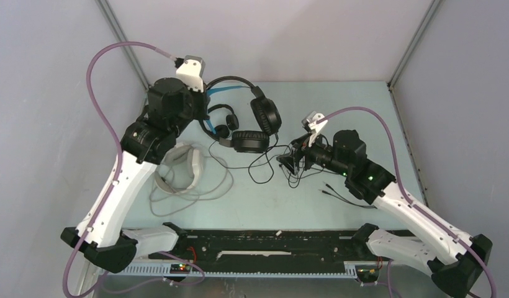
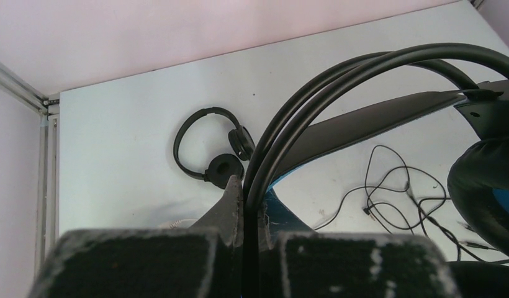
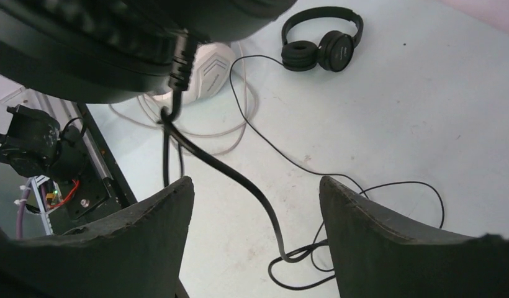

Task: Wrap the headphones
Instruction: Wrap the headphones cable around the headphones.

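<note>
My left gripper (image 2: 252,191) is shut on the thin black headband of the black-and-blue headphones (image 1: 257,117), which hang lifted at the back of the table. One of their ear cups (image 2: 488,186) hangs at the right of the left wrist view. Their thick black cable (image 3: 239,180) drops from the ear cup (image 3: 103,43) and runs between the fingers of my right gripper (image 3: 258,205), which is open and not touching it. The small all-black headphones (image 1: 221,121) lie flat on the table. The white headphones (image 1: 187,162) lie partly under my left arm.
A tangle of thin black cable (image 1: 289,171) lies on the table around my right gripper (image 1: 290,162), with plug ends (image 1: 329,189) trailing to the right. Grey cable loops (image 1: 190,192) spread in front of the white headphones. The enclosure walls stand close behind and at both sides.
</note>
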Tool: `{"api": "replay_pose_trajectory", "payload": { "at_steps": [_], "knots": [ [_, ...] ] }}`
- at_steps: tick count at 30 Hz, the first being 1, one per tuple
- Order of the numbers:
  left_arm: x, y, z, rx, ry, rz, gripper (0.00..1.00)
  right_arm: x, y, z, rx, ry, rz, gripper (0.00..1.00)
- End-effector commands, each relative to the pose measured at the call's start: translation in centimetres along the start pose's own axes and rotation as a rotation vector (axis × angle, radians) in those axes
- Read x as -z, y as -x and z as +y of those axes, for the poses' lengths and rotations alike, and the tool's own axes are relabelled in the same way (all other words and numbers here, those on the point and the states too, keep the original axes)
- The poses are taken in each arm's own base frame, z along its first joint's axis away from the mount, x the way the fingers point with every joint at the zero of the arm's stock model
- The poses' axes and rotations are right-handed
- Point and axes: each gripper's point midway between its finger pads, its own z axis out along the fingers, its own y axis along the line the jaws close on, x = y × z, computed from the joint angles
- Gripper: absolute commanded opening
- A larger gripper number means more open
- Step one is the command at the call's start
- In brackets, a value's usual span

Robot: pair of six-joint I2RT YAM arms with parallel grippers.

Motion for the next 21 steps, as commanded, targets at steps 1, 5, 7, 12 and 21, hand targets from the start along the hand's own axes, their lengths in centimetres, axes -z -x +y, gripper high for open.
{"api": "replay_pose_trajectory", "payload": {
  "at_steps": [1,5,7,12,21],
  "knots": [
    [2.5,5.7,-0.5,0.118,-0.063,-0.171,0.00,-1.4,1.3,-0.6,0.013,-0.011,-0.063,0.63],
    [2.2,5.9,-0.1,0.184,-0.097,-0.172,0.00,-2.4,1.5,-1.2,0.024,0.018,-0.102,0.37],
    [2.3,5.8,0.6,0.192,-0.083,-0.177,0.00,-2.6,2.1,-2.0,0.017,-0.010,-0.130,0.13],
    [3.3,6.5,5.0,0.267,0.035,-0.216,0.00,0.5,3.7,-10.2,-0.226,-0.357,-0.222,0.00],
    [6.0,7.5,12.3,0.407,0.281,-0.312,0.00,15.3,1.9,-23.3,-0.561,-1.057,-0.363,0.00]
  ]
}}
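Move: The cable hanging from the held headphones crosses about 3 cm ahead of the open right hand, 1 cm to its left and 2 cm lower. From that hand, the near ear cup is some 11 cm left, 2 cm ahead and 6 cm up; the cable coil lies about 12 cm ahead, 4 cm right and 25 cm down. From the left hand, already gripping the headband, the cable is roughly 20 cm right, 7 cm back and 13 cm down; the small black headphones lie some 18 cm straight ahead, 35 cm below. Right hand shuts on the cable, pulling it some 20 cm right and forward; left hand carries headphones left. ##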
